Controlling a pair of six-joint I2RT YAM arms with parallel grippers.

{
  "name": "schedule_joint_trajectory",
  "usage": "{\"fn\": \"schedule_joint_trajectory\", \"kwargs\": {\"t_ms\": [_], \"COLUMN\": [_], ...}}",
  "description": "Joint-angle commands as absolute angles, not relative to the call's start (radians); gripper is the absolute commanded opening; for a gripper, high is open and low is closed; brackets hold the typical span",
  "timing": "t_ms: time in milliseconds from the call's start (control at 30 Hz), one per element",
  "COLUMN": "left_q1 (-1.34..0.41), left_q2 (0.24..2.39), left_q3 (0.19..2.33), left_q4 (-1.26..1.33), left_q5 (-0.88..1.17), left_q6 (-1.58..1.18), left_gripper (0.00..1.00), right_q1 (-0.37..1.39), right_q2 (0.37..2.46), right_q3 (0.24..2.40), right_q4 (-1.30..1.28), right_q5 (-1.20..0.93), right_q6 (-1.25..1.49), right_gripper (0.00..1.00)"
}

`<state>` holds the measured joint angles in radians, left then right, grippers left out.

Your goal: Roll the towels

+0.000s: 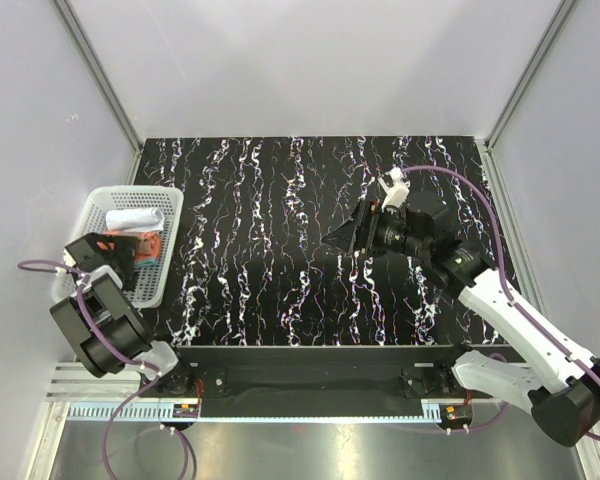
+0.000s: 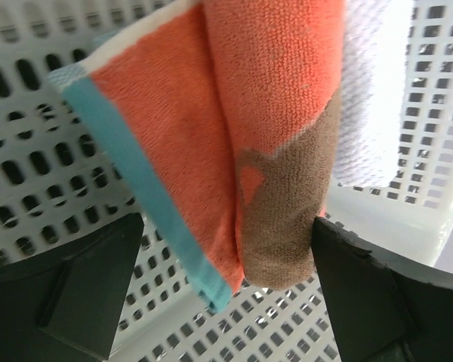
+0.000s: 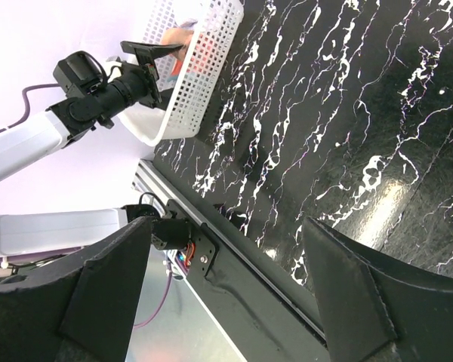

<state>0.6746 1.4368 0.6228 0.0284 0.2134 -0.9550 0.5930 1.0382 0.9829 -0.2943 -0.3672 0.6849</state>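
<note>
Both towels lie in the white basket [image 1: 170, 240] at the table's left. The orange towel [image 2: 279, 151], with a brown patch and a teal edge, is rolled up and lies between the wide-apart jaws of my left gripper [image 2: 226, 234]. Its brown end sits against the right finger [image 2: 377, 294], and a gap separates it from the left finger. The white towel [image 2: 370, 98] lies beside it, also visible from above [image 1: 135, 218]. My left gripper [image 1: 128, 252] reaches down into the basket. My right gripper [image 1: 348, 236] hangs open and empty above the table's right-middle.
The basket [image 3: 204, 68] stands at the left edge of the black marbled table [image 1: 300, 250], close to the left wall. The right wrist view looks across the table's front rail [image 3: 234, 256] toward the left arm [image 3: 98, 98].
</note>
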Motion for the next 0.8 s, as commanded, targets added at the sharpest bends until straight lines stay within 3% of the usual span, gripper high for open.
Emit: {"fn": "schedule_joint_trajectory", "kwargs": {"t_ms": [0,767], "left_q1": [0.696,0.7], "left_q2": [1.391,1.01], "left_q3": [0.681,0.716], "left_q4": [-0.087,-0.334], "left_q5": [0.222,0.382], "left_q6": [-0.899,-0.718], "left_gripper": [0.99,0.99], "right_q1": [0.594,0.595], "right_q2": [1.003,0.976], "right_q3": [0.988,0.966], "right_q4": [-0.31,-0.327], "right_q5": [-0.365,-0.351], "right_q6": [0.672,0.646], "right_gripper": [0.88,0.89]}}
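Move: The orange-and-brown towel already lies released in the basket, its middle about 6 cm ahead of the left hand, 1 cm to its right and some 2 cm lower. The white towel lies roughly 8 cm beyond the orange one, about 14 cm ahead of the hand and 2 cm to its right. The middle of the basket's right wall is around 13 cm to the hand's right and 4 cm ahead. From the right hand, the orange towel is about 66 cm left, 15 cm ahead and 24 cm below. With nothing between its wide-open fingers, the left hand eases back about another centimetre, low in the basket, then climbs steeply away from the orange-and-brown towel, rising about 9 cm in all. While climbing it keeps drifting back and slides a little to the right, some 3 cm each way overall, as the wrist turns about 10 degrees clockwise and rolls its left side up, the fingers staying spread. ##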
